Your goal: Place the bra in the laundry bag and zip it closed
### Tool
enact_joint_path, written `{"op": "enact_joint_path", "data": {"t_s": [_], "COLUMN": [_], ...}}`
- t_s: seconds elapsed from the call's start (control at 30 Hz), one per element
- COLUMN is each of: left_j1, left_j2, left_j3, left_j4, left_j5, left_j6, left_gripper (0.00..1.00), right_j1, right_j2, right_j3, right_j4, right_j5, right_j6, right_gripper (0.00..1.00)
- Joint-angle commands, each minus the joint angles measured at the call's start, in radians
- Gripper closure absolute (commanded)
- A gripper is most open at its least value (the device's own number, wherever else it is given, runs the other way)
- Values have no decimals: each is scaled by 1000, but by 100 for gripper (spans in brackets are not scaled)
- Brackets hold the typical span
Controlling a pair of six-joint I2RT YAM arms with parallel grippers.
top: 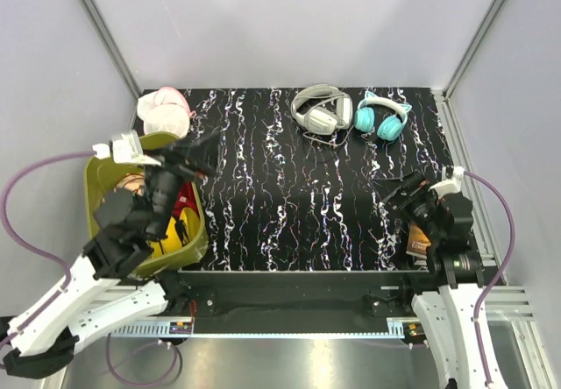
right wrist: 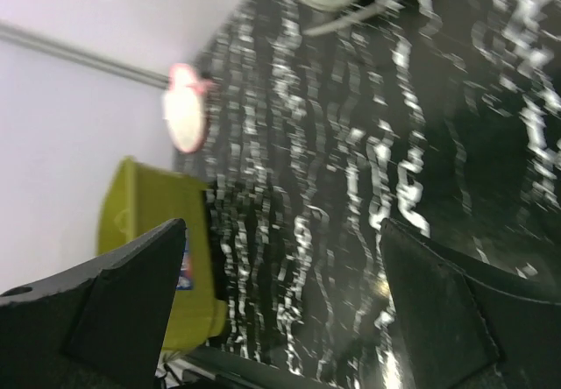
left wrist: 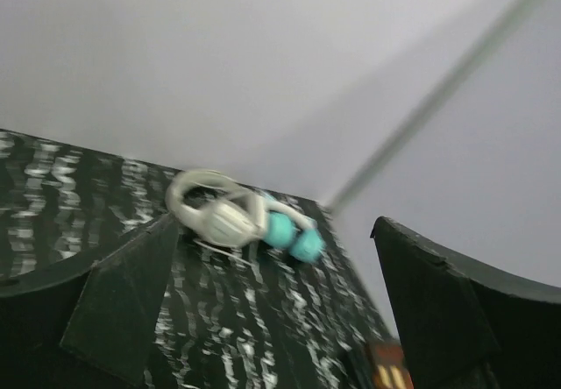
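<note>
The laundry bag [top: 163, 113], white mesh with pink trim, lies at the table's far left corner; it also shows in the right wrist view [right wrist: 186, 109]. A peach patch of the bra [top: 131, 182] shows inside the olive-green basket [top: 98, 187], mostly hidden under my left arm. My left gripper [top: 198, 154] is open and empty, held above the basket's far right rim; its wrist view [left wrist: 276, 229] looks across the table. My right gripper [top: 400, 191] is open and empty above the table's right side, and its wrist view [right wrist: 282, 227] faces left.
A dark red garment [top: 182, 205] and yellow items lie in the basket [right wrist: 153, 231]. White headphones [top: 320, 110] and teal headphones [top: 382, 117] lie at the back; both show in the left wrist view [left wrist: 219, 215] [left wrist: 294, 236]. An orange book [top: 419, 242] lies by the right arm.
</note>
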Motion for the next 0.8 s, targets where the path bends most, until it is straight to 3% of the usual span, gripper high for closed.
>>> {"op": "enact_joint_path", "data": {"t_s": [0.0,0.1,0.17,0.2,0.3,0.53,0.57,0.77], "left_j1": [24,106,227,280,538,846,911,970], "left_j2": [113,163,238,275,497,832,968,1378], "left_j3": [175,239,332,378,626,876,958,1291], "left_j4": [-162,-117,-165,-262,-437,-510,-518,-557], "left_j5": [-270,-171,-99,3,227,533,597,618], "left_j6": [187,260,249,214,176,113,85,68], "left_gripper": [1,1,1,1,1,1,1,1], "right_j1": [-2,-2,0,-2,0,-2,-2,0], "right_j2": [129,267,340,358,393,534,580,631], "right_j3": [96,182,236,250,293,434,461,465], "right_j4": [-136,-157,-168,-167,-167,-306,-338,-340], "right_j5": [105,75,70,67,90,87,60,-101], "right_j6": [-76,-142,-155,-167,-171,-240,-272,-297], "right_gripper": [0,0,0,0,0,1,0,0]}}
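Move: The white-and-pink mesh laundry bag lies at the table's far left corner, about 38 cm ahead of the left gripper, 24 cm to its left and some 40 cm below. Nearer, the green bin's middle is roughly 5 cm ahead and 22 cm left of that gripper, about 32 cm down; the grey headphones lie 38 cm ahead and 29 cm right. From the right gripper the bag is around 37 cm ahead, 64 cm left and 23 cm below. Swing the open left gripper fast, some 28 cm forward and 16 cm left, towards the laundry bag: rise about 6 cm first, then sink about 10, turning the fingers to the left and tipping them down so they point out and slightly down, still high above the table. Meanwhile ease the open right gripper about 6 cm forward, dipping slightly and tilting it down some 20 degrees. Touch nothing. ##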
